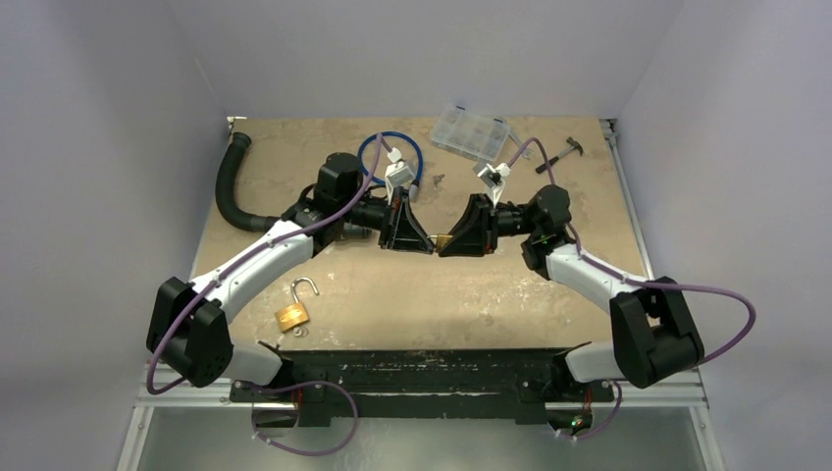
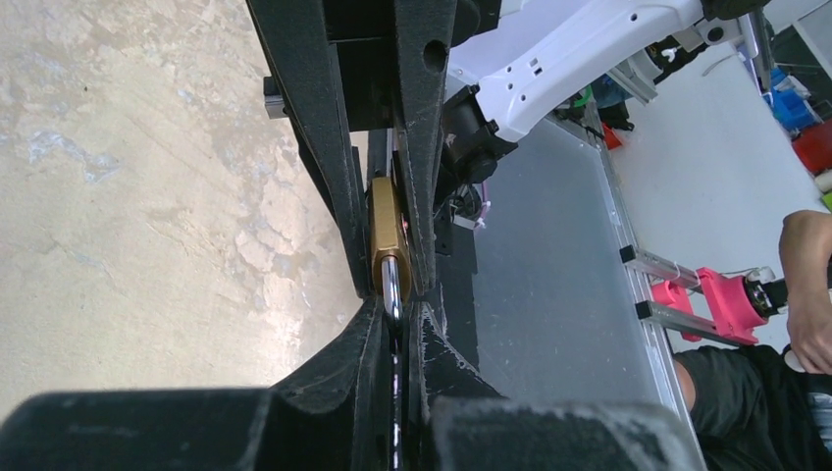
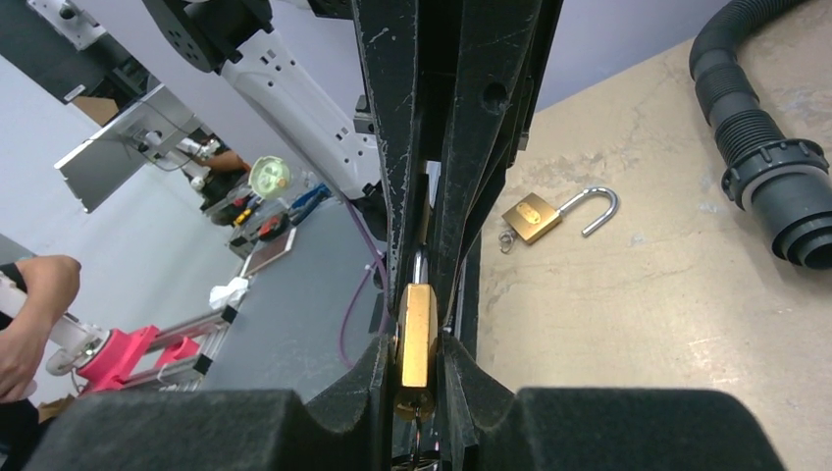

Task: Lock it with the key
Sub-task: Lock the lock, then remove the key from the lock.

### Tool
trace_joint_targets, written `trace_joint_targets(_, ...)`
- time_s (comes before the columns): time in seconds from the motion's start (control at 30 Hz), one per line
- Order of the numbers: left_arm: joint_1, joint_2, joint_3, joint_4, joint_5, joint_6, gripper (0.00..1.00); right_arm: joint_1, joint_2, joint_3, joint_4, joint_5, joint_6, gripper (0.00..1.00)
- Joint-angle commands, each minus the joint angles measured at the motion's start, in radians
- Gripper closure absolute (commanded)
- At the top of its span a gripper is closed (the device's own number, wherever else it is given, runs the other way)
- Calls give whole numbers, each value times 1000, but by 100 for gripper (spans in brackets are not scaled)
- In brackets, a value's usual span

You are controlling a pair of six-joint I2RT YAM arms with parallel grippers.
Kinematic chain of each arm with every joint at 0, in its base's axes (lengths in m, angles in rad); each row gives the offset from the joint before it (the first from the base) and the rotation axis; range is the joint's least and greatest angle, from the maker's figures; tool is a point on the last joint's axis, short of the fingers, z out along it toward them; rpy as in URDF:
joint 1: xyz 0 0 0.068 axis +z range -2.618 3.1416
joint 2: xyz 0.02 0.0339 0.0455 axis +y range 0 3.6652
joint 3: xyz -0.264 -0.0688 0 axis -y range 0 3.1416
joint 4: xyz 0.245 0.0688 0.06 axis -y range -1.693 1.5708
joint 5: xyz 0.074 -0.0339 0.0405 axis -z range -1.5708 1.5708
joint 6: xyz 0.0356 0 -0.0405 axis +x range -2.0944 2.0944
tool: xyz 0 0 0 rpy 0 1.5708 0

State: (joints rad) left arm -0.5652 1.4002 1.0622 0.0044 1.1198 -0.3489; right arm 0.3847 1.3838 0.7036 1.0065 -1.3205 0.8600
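A brass padlock (image 1: 443, 239) hangs above the table's middle, held between both grippers, which meet tip to tip. My left gripper (image 1: 430, 245) is shut on its silver shackle (image 2: 391, 289), with the brass body (image 2: 385, 231) just beyond its tips. My right gripper (image 3: 417, 343) is shut on the brass body (image 3: 416, 334), flat faces against its pads. Under the body's base, a small dark piece that may be the key (image 3: 414, 406) shows deep between the right fingers, mostly hidden. A second brass padlock (image 1: 292, 312) lies on the table near the left arm, shackle swung open.
A black ribbed hose (image 1: 231, 186) curves along the back left. A blue cable loop (image 1: 388, 157), a clear plastic box (image 1: 471, 132) and a small hammer (image 1: 561, 152) lie at the back. A person's arm (image 2: 805, 285) is beyond the table's near edge.
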Motion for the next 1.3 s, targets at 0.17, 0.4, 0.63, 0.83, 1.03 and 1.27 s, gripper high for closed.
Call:
trace_joint_targets(0.17, 50, -46, 15, 16, -127, 118, 100, 15, -83, 40, -51, 60, -140, 100)
trace_joint_targets(0.4, 108, -73, 1, 73, -107, 68, 100, -25, -91, 21, -22, 47, -115, 93)
trace_joint_targets(0.63, 108, -74, 21, 45, -89, 94, 100, -85, -101, 27, -5, 10, -92, 47)
trace_joint_targets(0.83, 108, -81, 9, 2, -52, 135, 100, -185, -141, 61, -186, -39, -233, 40)
trace_joint_targets(1.03, 105, -68, 7, -3, -9, 152, 100, -167, -172, 223, -911, 32, -836, 39)
trace_joint_targets(1.27, 57, -50, 18, -68, -12, 198, 100, -111, -171, 261, -1005, 75, -928, 45)
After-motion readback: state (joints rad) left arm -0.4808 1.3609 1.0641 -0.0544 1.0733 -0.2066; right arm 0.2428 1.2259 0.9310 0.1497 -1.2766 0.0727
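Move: My left fingers hold the shackle; the small padlock's body lies level with them, about 3 cm to their right. My right fingers grip that body, its middle roughly 1 cm to their left, with the key some 2 cm to their right. From my left hand, the grey hose's end lies about 9 cm ahead and 16 cm to the left, the blue hose's metal coupling some 19 cm ahead and 4 cm left, both some 25 cm below. I ease off the inward squeeze and carry the padlock forward with both hands. Partway, my right fingers open wide, let go of the body and back off to the right by about 4 cm, going on forward and a little up and rolling some 20 degrees. My left hand keeps its pinch on the shackle, reaching about 4 cm forward and drifting left, then easing back 1 cm. ##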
